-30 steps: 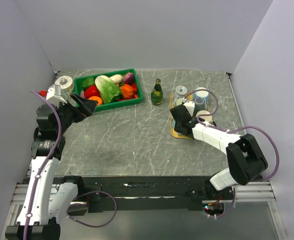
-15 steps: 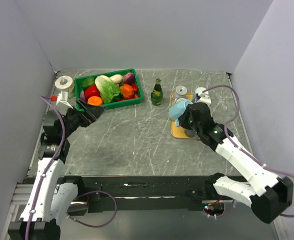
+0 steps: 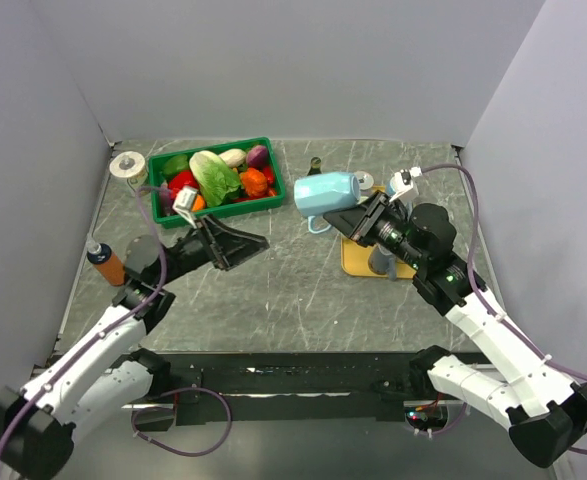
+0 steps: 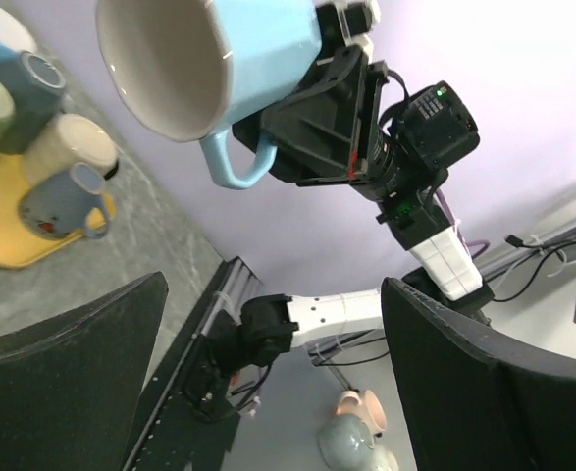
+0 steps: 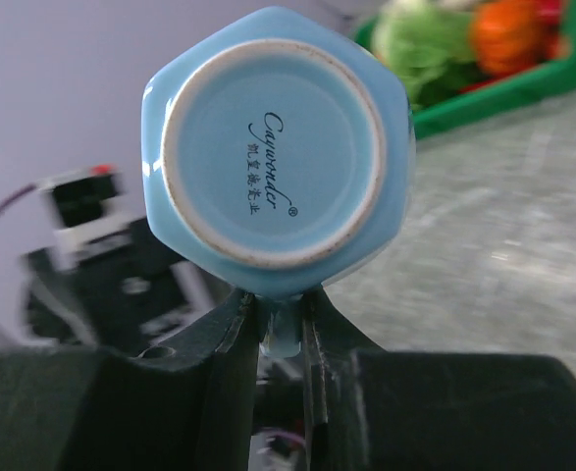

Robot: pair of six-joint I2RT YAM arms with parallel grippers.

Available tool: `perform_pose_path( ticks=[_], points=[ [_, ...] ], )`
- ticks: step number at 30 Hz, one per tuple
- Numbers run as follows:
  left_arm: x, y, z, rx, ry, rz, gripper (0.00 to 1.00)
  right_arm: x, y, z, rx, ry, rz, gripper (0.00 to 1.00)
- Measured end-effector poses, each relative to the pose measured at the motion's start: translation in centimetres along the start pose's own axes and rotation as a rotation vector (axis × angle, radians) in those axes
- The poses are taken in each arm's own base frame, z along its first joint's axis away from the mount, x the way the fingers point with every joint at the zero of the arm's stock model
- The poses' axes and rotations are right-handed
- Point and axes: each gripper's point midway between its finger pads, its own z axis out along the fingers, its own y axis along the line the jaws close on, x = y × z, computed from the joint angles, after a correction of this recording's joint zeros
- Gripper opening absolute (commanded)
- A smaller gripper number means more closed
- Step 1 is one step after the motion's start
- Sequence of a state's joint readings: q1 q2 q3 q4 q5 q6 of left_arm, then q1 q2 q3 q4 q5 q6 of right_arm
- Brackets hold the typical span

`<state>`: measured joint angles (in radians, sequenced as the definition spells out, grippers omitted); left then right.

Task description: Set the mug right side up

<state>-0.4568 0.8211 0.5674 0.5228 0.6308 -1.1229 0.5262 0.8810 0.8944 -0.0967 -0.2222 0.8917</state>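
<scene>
A light blue mug (image 3: 328, 190) hangs in the air on its side above the table, its mouth facing left. My right gripper (image 3: 346, 214) is shut on the mug's handle. In the right wrist view the mug's printed base (image 5: 273, 147) faces the camera and the handle (image 5: 284, 316) sits pinched between the two fingers of the right gripper (image 5: 283, 329). The left wrist view looks into the mug's white inside (image 4: 165, 64). My left gripper (image 3: 248, 246) is open and empty, left of the mug and pointing towards it, well apart from it.
A yellow tray (image 3: 351, 260) with several other mugs lies under the right arm. A green basket (image 3: 218, 208) of vegetables stands at the back left. A dark bottle (image 3: 316, 162) shows behind the mug. A tape roll (image 3: 128, 165) and an orange bottle (image 3: 104, 262) sit at the left edge.
The right arm has lifted the blue mug off the tray, up and to the left, tipping it onto its side. The left arm has swung in towards the middle, still open.
</scene>
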Motion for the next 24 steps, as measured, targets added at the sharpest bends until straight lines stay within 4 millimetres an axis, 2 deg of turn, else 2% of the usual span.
perform_pose_path(
  ticks=[5, 13, 15, 17, 24],
  points=[
    [0.9, -1.5, 2.4, 0.053, 0.026, -0.009, 0.96, 0.0, 4.0, 0.1, -0.185, 0.015, 0.071, 0.0],
    [0.9, -3.0, 5.4, 0.128, 0.018, -0.024, 0.97, 1.6, 6.7, 0.2, -0.316, 0.084, 0.118, 0.0],
    [0.8, -3.3, 6.2, 0.137, 0.015, -0.029, 0.92, 1.9, 7.0, 0.2, -0.333, 0.097, 0.127, 0.0],
    [0.6, -3.5, 6.6, 0.145, 0.009, -0.034, 0.82, 1.9, 7.4, 0.1, -0.348, 0.099, 0.135, 0.0],
    [0.1, -3.6, 7.0, 0.148, -0.014, -0.065, 0.56, 1.6, 8.0, 0.0, -0.381, 0.08, 0.142, 0.0]
  ],
)
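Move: The left hand, open and empty, has the blue mug's handle about 13 cm to its right, 5 cm ahead and nearly level; the mug's body is some 15 cm right, 9 cm ahead and 3 cm higher. The right hand already pinches that handle and has the open left gripper 17 cm to its left, 6 cm back and about level; the yellow tray lies about 9 cm ahead, 16 cm right and 31 cm below. The left hand reaches about 6 cm right and 4 cm up towards the mug's handle, then stops there and starts to close around it, still about two thirds open. The right hand keeps its pinch on the handle and brings the mug to meet it, rising about 5 cm while going left and back by nearly as much, and turning roughly 15 degrees counter-clockwise as its left side rolls up by about as much, before it steadies. ##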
